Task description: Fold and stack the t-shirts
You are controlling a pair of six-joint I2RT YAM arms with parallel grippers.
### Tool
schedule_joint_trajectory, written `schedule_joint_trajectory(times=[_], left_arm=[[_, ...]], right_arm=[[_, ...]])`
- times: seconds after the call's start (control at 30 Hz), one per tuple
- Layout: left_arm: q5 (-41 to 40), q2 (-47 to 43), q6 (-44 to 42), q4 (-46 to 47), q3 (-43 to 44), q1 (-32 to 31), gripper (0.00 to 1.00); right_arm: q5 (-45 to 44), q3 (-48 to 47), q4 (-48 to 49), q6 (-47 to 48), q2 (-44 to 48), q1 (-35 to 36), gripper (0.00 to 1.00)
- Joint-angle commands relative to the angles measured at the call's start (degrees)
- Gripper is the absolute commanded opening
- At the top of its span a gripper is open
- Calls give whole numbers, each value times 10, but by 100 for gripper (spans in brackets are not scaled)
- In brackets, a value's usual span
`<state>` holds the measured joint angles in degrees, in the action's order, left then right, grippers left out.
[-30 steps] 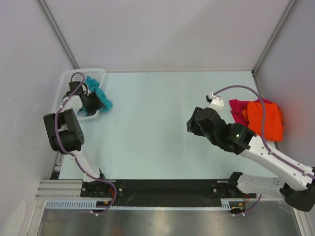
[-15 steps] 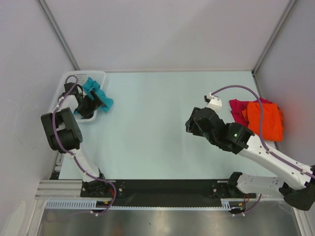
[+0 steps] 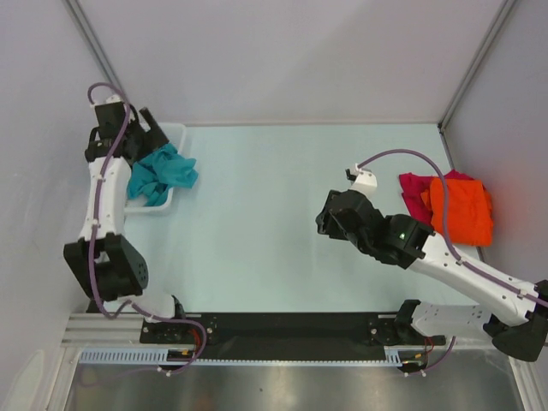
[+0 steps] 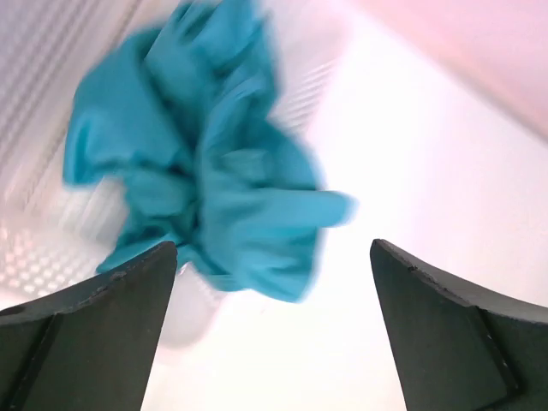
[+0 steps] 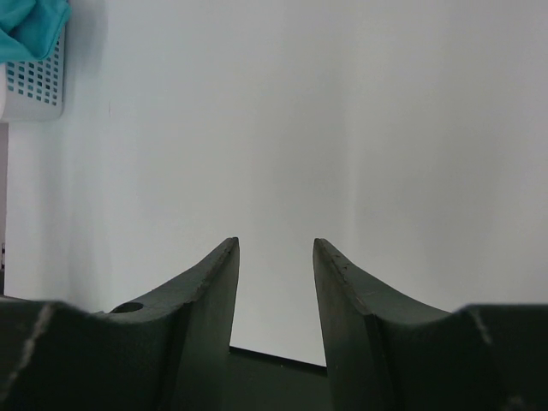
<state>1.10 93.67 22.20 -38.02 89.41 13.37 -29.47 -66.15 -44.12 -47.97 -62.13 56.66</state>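
The teal-blue t-shirt [image 3: 161,174] lies crumpled, partly in the white basket [image 3: 174,131] and partly hanging over its right side. In the left wrist view the teal t-shirt [image 4: 214,188] is blurred and lies beyond the fingers. My left gripper [image 3: 151,132] hovers over the basket's far end, open [image 4: 274,248], holding nothing. The orange t-shirt [image 3: 462,210] lies on top of the magenta-red t-shirt [image 3: 413,190] at the right edge of the table. My right gripper [image 3: 329,219] is left of that pile, open [image 5: 275,242] and empty over bare table.
The basket [image 5: 34,86] sits in the far left corner against the left wall, with teal cloth [image 5: 34,26] over its rim. Grey walls with metal posts enclose the pale table [image 3: 274,188] on three sides.
My left gripper opened, let go of the teal t-shirt and pulled up and back toward the far left corner. The shirt dropped over the basket's edge. The right arm drifted slightly left.
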Motion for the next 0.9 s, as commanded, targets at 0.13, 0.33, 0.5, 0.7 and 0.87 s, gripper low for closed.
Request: schedule_joint_trajectory(times=[0.13,0.33,0.5,0.7,0.87], left_arm=[[30,-126,-55,63,47,-67,100],[42,-128,-51,38,51,-67,100],[68,-170,-38,37,-9,-70,100],[90,-218,-39,52,-153,-84,100],[76,-232,-30,40,-245,-84,99]], right_arm=[[-10,-12,11,-8,-1,14,45],[-20,-8,3,-15,10,24,45],[-23,-8,3,-18,12,28,45],[-11,-6,24,-14,-6,29,45],[-5,-14,36,-14,-30,41,45]])
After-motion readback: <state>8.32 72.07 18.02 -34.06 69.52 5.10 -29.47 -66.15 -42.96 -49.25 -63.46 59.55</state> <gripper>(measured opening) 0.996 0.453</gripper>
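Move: The blue-green t-shirt, bunched in the basket and hanging over its right rim, lies almost straight under my open left hand, about 18 cm down. The middle of the white basket is some 6 cm to the left and 2 cm ahead of that hand, about 19 cm below. From my right hand, which only waits, the same t-shirt is roughly 44 cm to the left, 20 cm ahead and 20 cm lower. I keep my empty left hand wide open and carry on upward, clear of the t-shirt, about 15 cm higher and drifting right while the wrist tips the fingers up some 25 degrees. After a brief pause I swing it back and slightly further right, away from the basket, sinking nearly to my starting height as the fingers tip down again and the hand ends turned about 15 degrees clockwise. ##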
